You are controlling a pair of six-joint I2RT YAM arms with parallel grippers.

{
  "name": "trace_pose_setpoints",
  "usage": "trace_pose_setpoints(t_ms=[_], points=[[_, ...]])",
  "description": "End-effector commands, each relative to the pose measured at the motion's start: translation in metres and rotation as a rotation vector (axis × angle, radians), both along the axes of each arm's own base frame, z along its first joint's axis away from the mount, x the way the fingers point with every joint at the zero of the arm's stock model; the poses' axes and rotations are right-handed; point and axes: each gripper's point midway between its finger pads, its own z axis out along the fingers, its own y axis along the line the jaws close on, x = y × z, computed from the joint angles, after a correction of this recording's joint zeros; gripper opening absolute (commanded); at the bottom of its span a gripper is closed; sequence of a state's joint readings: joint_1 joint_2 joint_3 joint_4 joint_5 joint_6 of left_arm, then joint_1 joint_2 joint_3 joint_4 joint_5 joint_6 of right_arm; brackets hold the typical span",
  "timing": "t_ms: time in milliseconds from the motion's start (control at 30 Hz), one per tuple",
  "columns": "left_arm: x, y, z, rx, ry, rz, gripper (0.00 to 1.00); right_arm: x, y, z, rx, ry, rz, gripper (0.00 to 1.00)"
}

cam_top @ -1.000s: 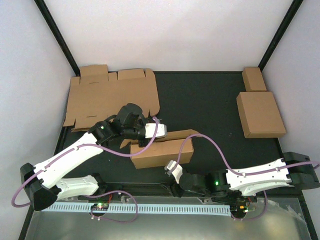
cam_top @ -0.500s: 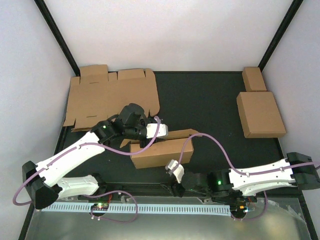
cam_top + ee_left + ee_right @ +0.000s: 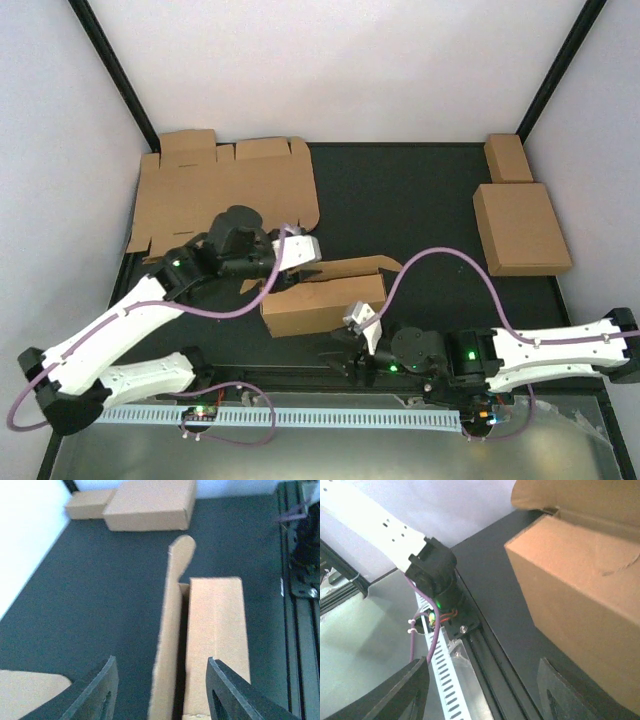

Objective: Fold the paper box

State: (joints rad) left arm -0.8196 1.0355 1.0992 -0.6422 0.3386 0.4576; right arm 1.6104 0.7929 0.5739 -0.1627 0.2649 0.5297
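Observation:
The paper box [image 3: 325, 305] lies at the middle of the black mat as a brown cardboard body with its long lid flap [image 3: 350, 268] half raised along the far side. In the left wrist view the box [image 3: 215, 630] runs away from me, and the flap [image 3: 172, 605] with its rounded tab stands beside it. My left gripper [image 3: 308, 268] [image 3: 161, 661] is open at the box's left end, the flap's edge lying between its jaws without touching them. My right gripper [image 3: 345, 352] [image 3: 482, 666] hangs open in front of the box [image 3: 580, 595], over the mat's near edge, holding nothing.
A flat die-cut cardboard sheet [image 3: 220, 195] lies at the back left. Two closed brown boxes, a squarish one [image 3: 520, 228] and a small oblong one [image 3: 508, 158], sit at the back right. A slotted white cable rail [image 3: 300, 415] and a metal frame run along the near edge.
My left gripper has opened and risen a little. The right arm has raised its gripper. The box stayed put.

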Motion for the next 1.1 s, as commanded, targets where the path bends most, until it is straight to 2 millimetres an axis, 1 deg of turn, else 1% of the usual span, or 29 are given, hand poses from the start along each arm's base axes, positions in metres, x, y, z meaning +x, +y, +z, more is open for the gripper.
trace_pose_setpoints(t_ms=[0,33,67,100,133,167,233,300,333,367,433,567,700,733,767,800,867,900,967,1033,1067], points=[[0.007,0.032,0.04,-0.081,0.019,0.236,0.54,0.015,-0.009,0.016,-0.03,-0.038,-0.06,0.6],[0.012,0.042,0.041,-0.091,0.031,0.31,0.57,0.017,-0.009,0.019,-0.035,-0.037,-0.06,0.6],[0.017,0.054,0.041,-0.098,0.034,0.393,0.65,0.021,-0.009,0.021,-0.037,-0.032,-0.065,0.6],[0.025,0.07,0.043,-0.125,0.051,0.52,0.71,0.021,-0.008,0.024,-0.036,-0.024,-0.054,0.6],[0.03,0.085,0.045,-0.145,0.059,0.623,0.74,0.024,-0.007,0.027,-0.035,-0.017,-0.054,0.6],[0.03,0.098,0.045,-0.153,0.065,0.684,0.77,0.025,-0.006,0.03,-0.033,-0.014,-0.052,0.6],[0.021,0.12,0.049,-0.2,0.088,0.766,0.83,0.027,-0.004,0.037,-0.033,-0.021,-0.045,0.6],[0.012,0.135,0.053,-0.258,0.131,0.818,0.9,0.029,-0.002,0.048,-0.023,-0.03,-0.042,0.61],[0.008,0.139,0.054,-0.273,0.152,0.829,0.95,0.03,-0.002,0.051,-0.024,-0.032,-0.036,0.61],[0.005,0.143,0.053,-0.279,0.169,0.839,0.98,0.031,-0.001,0.054,-0.026,-0.036,-0.03,0.62],[0.001,0.149,0.047,-0.253,0.184,0.856,0.99,0.037,0.0,0.057,-0.044,-0.041,-0.024,0.64],[0.001,0.165,0.028,-0.219,0.184,0.937,0.99,0.047,0.003,0.058,-0.076,-0.024,-0.018,0.65],[0.005,0.169,0.008,-0.191,0.196,0.971,0.99,0.061,0.004,0.056,-0.069,0.009,-0.075,0.63],[0.006,0.17,0.003,-0.189,0.196,0.982,0.99,0.063,0.004,0.057,-0.064,0.008,-0.09,0.63],[0.008,0.172,0.0,-0.188,0.194,0.996,0.99,0.066,0.003,0.057,-0.06,0.008,-0.102,0.7],[0.009,0.173,-0.002,-0.187,0.194,1.003,0.99,0.066,0.002,0.058,-0.056,0.008,-0.11,0.81],[0.008,0.173,-0.001,-0.196,0.193,1.002,0.99,0.068,-0.001,0.061,-0.048,0.004,-0.126,0.98],[0.007,0.172,0.001,-0.203,0.189,0.988,0.99,0.068,-0.002,0.061,-0.046,0.003,-0.127,1.0],[0.004,0.167,0.003,-0.218,0.191,0.947,0.99,0.072,-0.006,0.063,-0.038,-0.003,-0.155,1.0],[0.003,0.163,0.003,-0.221,0.2,0.924,0.99,0.079,-0.011,0.062,-0.031,0.001,-0.21,1.0],[0.004,0.164,0.001,-0.219,0.204,0.94,0.99,0.084,-0.014,0.062,-0.026,0.006,-0.247,1.0]])
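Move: The left hand, already clear of the box, has the left ear of its raised lid about 14 cm to its left, level with it front to back and some 8 cm lower. The box's middle lies about 6 cm back, 4 cm right and 14 cm down; the flat cardboard sheet is roughly 24 cm farther out and 23 cm left, near 22 cm down. From the right hand the box's middle is some 9 cm ahead, 3 cm left and 8 cm down. Swinging left about 16 cm, the left hand arcs up 5 cm over the box and sinks back to its starting height beside the lid's left ear, turning counter-clockwise some 55 degrees until its fingers point mostly forward and opening wide. The right hand meanwhile goes forward about 7 cm and up nearly as much, from in front of the box towards and above its front edge, then spreads its fingers fully. ##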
